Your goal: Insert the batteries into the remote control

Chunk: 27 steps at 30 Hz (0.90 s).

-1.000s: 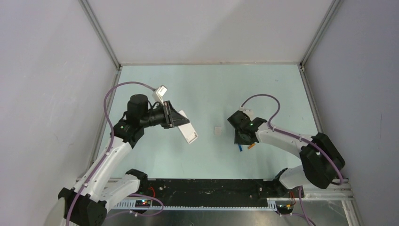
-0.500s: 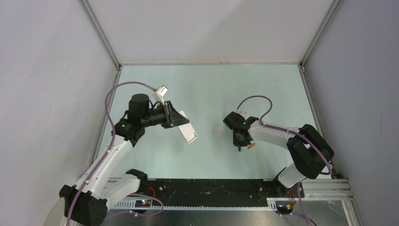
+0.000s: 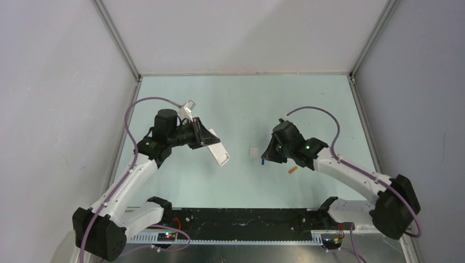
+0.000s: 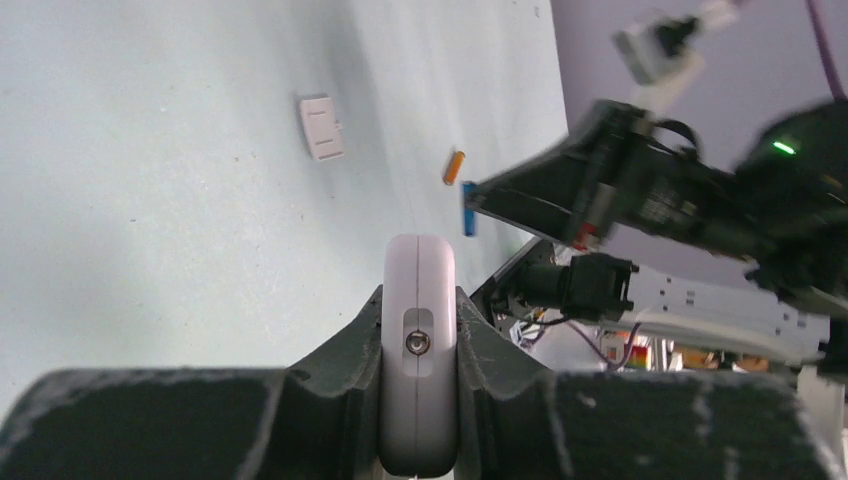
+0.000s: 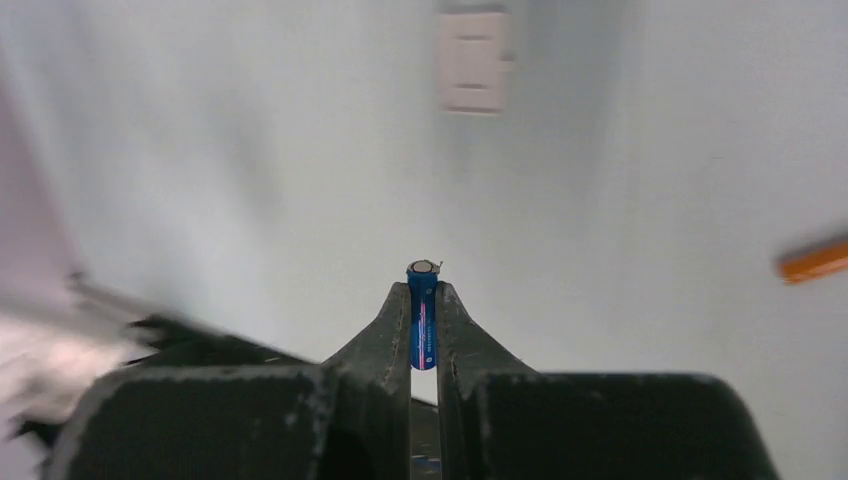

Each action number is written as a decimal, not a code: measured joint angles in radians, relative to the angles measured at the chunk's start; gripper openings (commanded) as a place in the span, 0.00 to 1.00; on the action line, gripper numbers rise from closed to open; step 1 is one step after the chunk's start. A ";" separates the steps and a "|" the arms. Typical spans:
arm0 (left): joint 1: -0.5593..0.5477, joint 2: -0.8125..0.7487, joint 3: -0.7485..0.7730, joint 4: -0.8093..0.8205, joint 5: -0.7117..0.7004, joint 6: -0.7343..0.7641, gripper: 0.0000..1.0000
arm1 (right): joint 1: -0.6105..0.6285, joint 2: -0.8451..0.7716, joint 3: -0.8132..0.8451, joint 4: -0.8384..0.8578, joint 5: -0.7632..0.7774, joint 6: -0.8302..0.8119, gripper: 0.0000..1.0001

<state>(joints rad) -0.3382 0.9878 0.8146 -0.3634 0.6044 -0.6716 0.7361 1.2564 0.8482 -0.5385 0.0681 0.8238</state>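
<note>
My left gripper [image 3: 204, 140] is shut on the white remote control [image 3: 218, 152], held above the table on the left and seen end-on between the jaws in the left wrist view [image 4: 420, 345]. My right gripper [image 3: 265, 160] is shut on the blue battery [image 5: 422, 315], which stands upright between the fingertips with its metal cap poking out. The battery is lifted off the table and also shows in the left wrist view [image 4: 468, 210]. The orange battery [image 3: 293, 170] lies on the table just right of the right gripper.
A small white rectangular cover [image 3: 253, 152] lies flat on the table between the two grippers, also seen in the right wrist view [image 5: 474, 60]. The grey walls and metal frame close in the green table [image 3: 247, 104] on three sides.
My right gripper closed on the blue battery, lifted it off the table and swung left toward the remote. The orange battery stayed where it was. The left arm barely moved.
</note>
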 measured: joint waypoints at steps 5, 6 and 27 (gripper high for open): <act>0.000 0.056 0.000 0.000 -0.059 -0.047 0.00 | 0.015 -0.104 0.001 0.102 -0.116 0.190 0.05; -0.002 0.066 0.000 0.000 -0.074 -0.055 0.00 | 0.023 -0.106 0.001 0.118 -0.136 0.231 0.05; -0.075 0.097 0.001 0.090 -0.121 0.000 0.00 | 0.225 0.023 0.001 0.401 -0.274 0.903 0.02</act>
<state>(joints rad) -0.4129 1.0843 0.8154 -0.2729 0.4835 -0.6716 0.9611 1.2789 0.8494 -0.1371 -0.2054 1.7264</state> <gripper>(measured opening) 0.249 0.098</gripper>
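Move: The right hand, already holding the blue battery, has the remote's open battery compartment about 17 cm to its left, some 4 cm back and 9 cm higher. The loose cover lies on the table about 8 cm ahead of the right hand, 5 cm left and 9 cm below; the orange battery is level with it, 12 cm right, equally low. From the left hand, still gripping the remote, the compartment is 5 cm back, 2 cm right, 3 cm down, and the blue battery 19 cm right, 1 cm back, 12 cm down. Keeping its pinch on the blue battery, the right hand sweeps about 15 cm left while climbing nearly 10 cm and drawing back some 5 cm, its wrist turning roughly 50 degrees so that steeply down-pointing fingers come to point mostly left, and it eases to a near stop with the battery close to the remote's open compartment. The left hand keeps its grip on the remote and brings it about 2 cm forward, dipping some 3 cm before coming partway back up and edging slightly right towards the battery. ##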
